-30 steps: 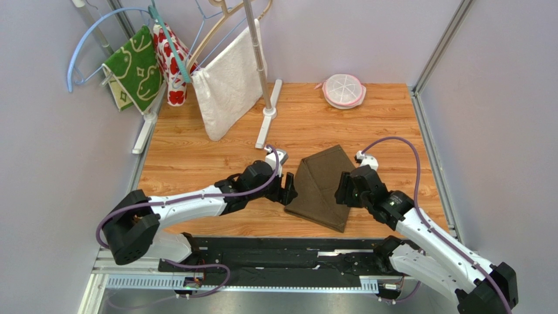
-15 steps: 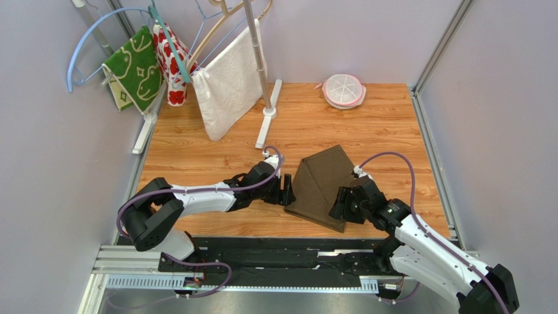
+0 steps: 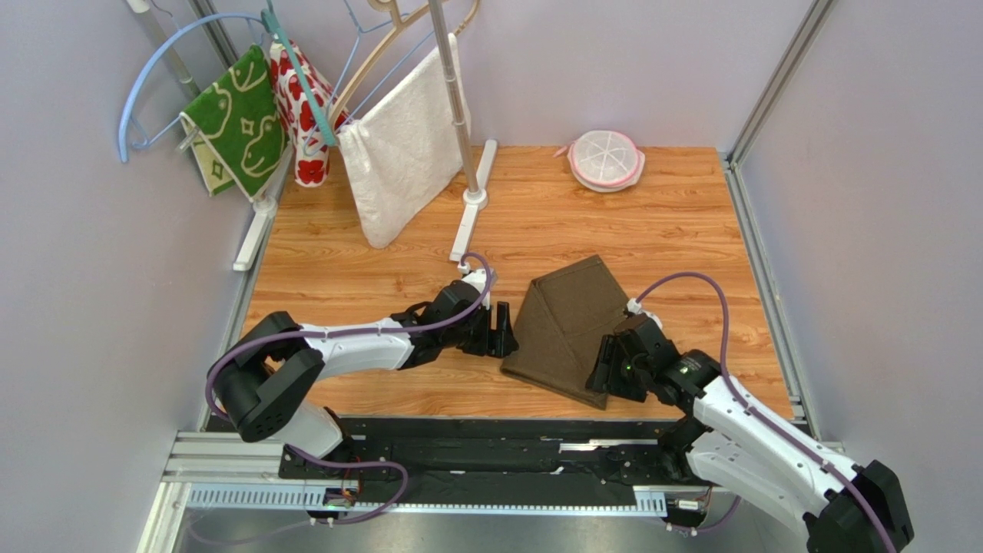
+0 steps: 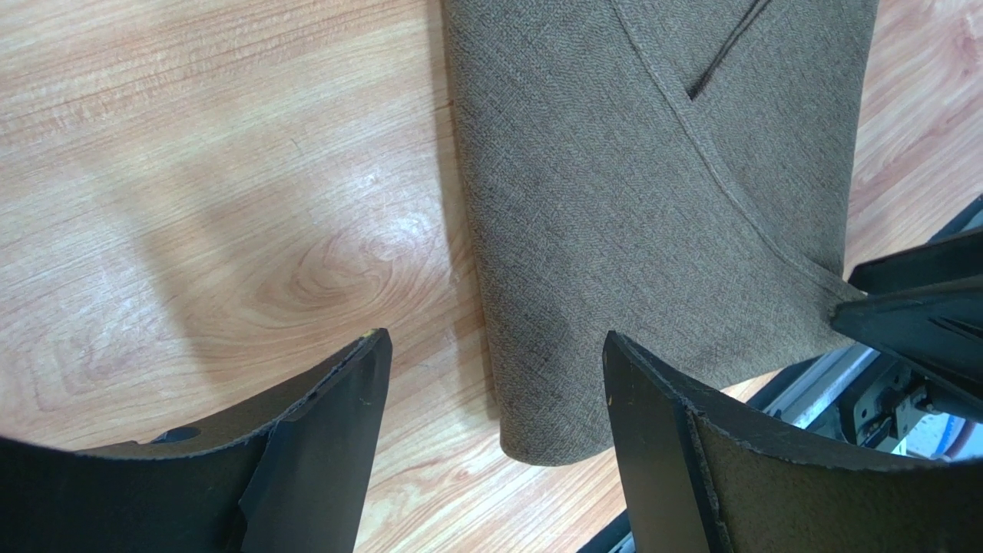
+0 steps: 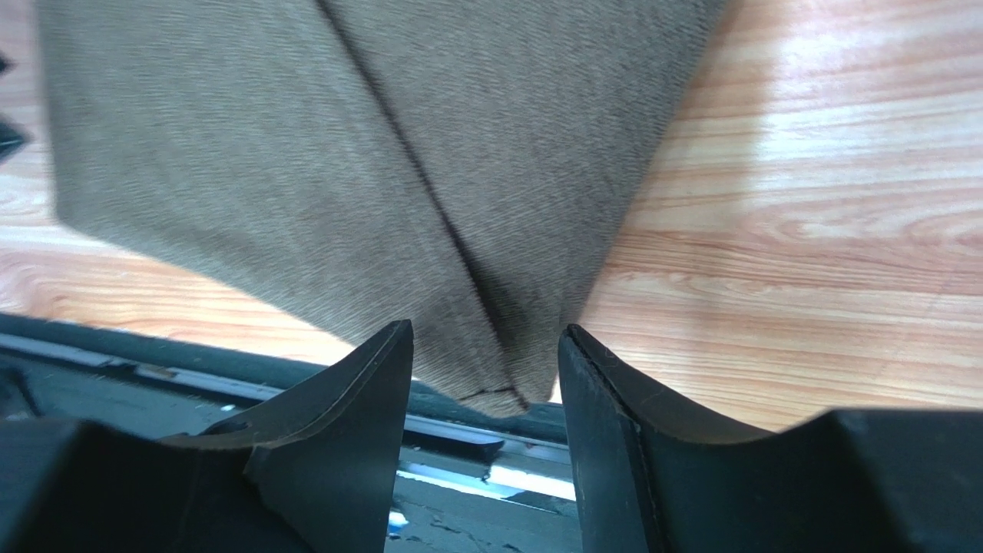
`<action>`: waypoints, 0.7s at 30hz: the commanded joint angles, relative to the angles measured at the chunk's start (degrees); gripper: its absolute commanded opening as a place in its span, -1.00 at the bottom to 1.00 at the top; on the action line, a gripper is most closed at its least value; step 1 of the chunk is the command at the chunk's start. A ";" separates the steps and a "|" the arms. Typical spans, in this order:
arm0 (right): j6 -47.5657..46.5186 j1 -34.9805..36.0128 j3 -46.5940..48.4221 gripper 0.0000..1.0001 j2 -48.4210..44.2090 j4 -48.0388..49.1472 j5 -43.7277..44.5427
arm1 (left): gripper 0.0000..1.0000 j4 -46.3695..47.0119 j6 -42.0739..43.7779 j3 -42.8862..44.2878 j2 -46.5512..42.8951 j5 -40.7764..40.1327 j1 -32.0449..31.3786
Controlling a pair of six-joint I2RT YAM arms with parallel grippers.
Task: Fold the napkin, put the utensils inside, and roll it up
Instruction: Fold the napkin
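The dark brown napkin (image 3: 571,328) lies folded into a pointed pouch shape on the wooden table, its near corner at the table's front edge. My left gripper (image 3: 504,331) stands open at the napkin's left edge; in the left wrist view the napkin (image 4: 646,173) has its edge running between the fingers of the left gripper (image 4: 494,342), which grip nothing. My right gripper (image 3: 602,366) is open over the napkin's near right corner. In the right wrist view that corner of the napkin (image 5: 346,138) sits between the spread fingers of the right gripper (image 5: 485,332). The utensils are out of view.
A drying rack at the back left holds a white towel (image 3: 404,144), a green patterned cloth (image 3: 239,115) and a red patterned cloth (image 3: 298,110). Its base (image 3: 473,202) stands on the table. A round pink-rimmed container (image 3: 606,159) is at the back. A black rail (image 3: 496,444) runs along the front edge.
The right gripper has moved toward the front edge, down to the napkin's near corner. The left arm's elbow has moved inward while its gripper stayed at the napkin's left edge.
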 commanded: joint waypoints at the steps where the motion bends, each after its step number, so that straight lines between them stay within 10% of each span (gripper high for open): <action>1: 1.41 0.29 2.12 0.06 2.72 -1.00 2.27 | 0.53 1.37 0.48 1.09 -0.76 1.15 0.74; 8: 2.64 0.46 1.68 -0.04 4.39 -1.18 3.60 | 0.53 0.49 1.45 1.35 -1.99 1.59 2.14; 21: 2.81 0.64 -1.04 -0.89 7.38 7.51 -0.09 | 0.53 -3.73 3.29 0.30 -8.76 2.47 8.12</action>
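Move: The napkin's near right corner lies right under the half-open right fingers, about 1 cm back, 1 cm to the right and 2 cm below; the near left corner is some 17 cm left and 4 cm farther out than the right hand, the far tip about 21 cm ahead and 2 cm left. From the left hand, that right corner lies roughly 10 cm back and 16 cm right; the near left corner is about 4 cm straight back and 3 cm down. The napkin's near right corner gets pinched: the right hand sinks about 1.5 cm onto it, edging some 1 cm right and partly back again, while its fingers shut nearly fully on the cloth. The already open left hand leaves the napkin's left edge, going forward and left about 3.5 cm, then also rising some 2 cm, fingers staying open. ##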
